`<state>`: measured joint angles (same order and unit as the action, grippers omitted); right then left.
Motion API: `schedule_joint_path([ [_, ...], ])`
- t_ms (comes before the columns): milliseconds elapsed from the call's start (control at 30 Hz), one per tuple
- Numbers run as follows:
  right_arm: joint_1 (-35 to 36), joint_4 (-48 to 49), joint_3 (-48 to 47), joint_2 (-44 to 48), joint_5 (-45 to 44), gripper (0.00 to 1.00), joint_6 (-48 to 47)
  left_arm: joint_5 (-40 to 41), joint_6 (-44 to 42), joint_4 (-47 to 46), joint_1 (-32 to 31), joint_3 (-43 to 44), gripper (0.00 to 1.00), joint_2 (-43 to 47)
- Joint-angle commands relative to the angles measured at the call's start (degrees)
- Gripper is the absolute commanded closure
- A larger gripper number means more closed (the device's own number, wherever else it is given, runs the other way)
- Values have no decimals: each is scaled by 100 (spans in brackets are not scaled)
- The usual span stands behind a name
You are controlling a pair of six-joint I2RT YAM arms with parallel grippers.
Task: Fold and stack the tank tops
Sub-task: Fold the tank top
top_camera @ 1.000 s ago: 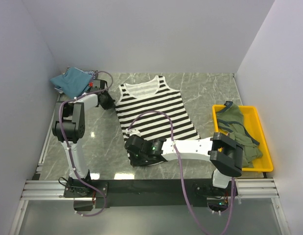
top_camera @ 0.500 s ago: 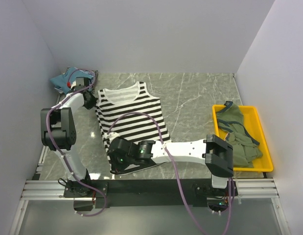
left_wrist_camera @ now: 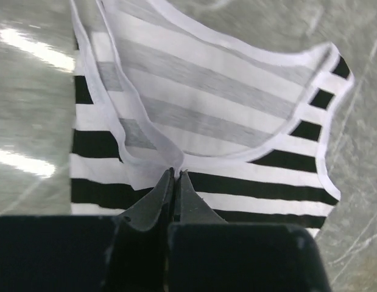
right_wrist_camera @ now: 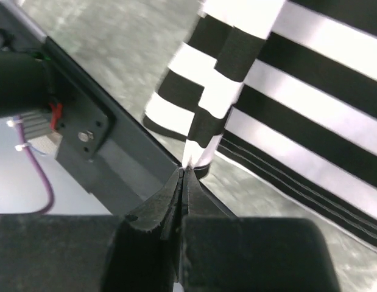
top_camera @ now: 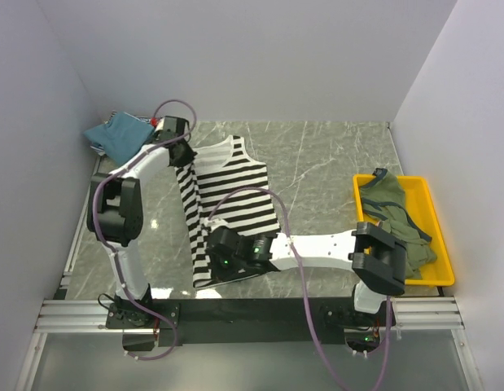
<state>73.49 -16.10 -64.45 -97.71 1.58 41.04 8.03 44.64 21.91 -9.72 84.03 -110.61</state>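
Note:
The black-and-white striped tank top lies on the marble table left of centre, its left side raised into a narrow twisted strip. At the far end my left gripper is shut on the white neckline edge by a shoulder strap. My right gripper is shut on the lower hem, some way in from the corner, near the table's front edge. In the back left corner lies the teal-blue tank top. The olive-green tank top is heaped in the yellow tray.
The yellow tray stands at the right edge of the table. A black bar and metal rail run along the front, close under my right gripper. White walls close in the left, back and right.
Both grippers dragged the striped top left, then swung back right. Its left side, flat a second ago, is now lifted and hanging down from a fold.

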Motion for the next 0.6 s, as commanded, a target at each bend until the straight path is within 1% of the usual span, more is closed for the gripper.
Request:
schedule_joint_path([
  [0, 33, 256, 467, 525, -105, 100, 325, 137, -35, -196, -276, 429, 99, -268],
  [233, 16, 484, 925, 587, -141, 100, 581, 137, -26, -144, -672, 737, 99, -690],
  [400, -2, 388, 951, 586, -413, 100, 625, 67, 9, -178, -707, 790, 99, -857],
  [567, -72, 397, 1109, 657, -492, 100, 730, 49, -43, -222, -707, 799, 99, -866],
])
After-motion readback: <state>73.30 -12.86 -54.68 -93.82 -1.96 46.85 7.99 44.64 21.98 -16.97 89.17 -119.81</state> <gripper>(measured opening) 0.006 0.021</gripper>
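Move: Both hands already hold the striped tank top, the left by its neckline, the right by its hem. The flat body they lower it towards is centred about 12 cm back and 17 cm right of the left hand, 8 cm below, and some 27 cm ahead and 7 cm right of the right hand, 7 cm below. From the left hand, its right strap is 12 cm ahead, 17 cm right; the folded stack 11 cm ahead, 26 cm left. Still pinching the neckline, the left hand carries it to the right about 7 cm and then mostly down, over the tank top's flat body, while the right hand keeps its pinch on the hem and follows some 3.5 cm right and 3 cm down. Both turn slightly clockwise and slow almost to a stop, fingers shut. ##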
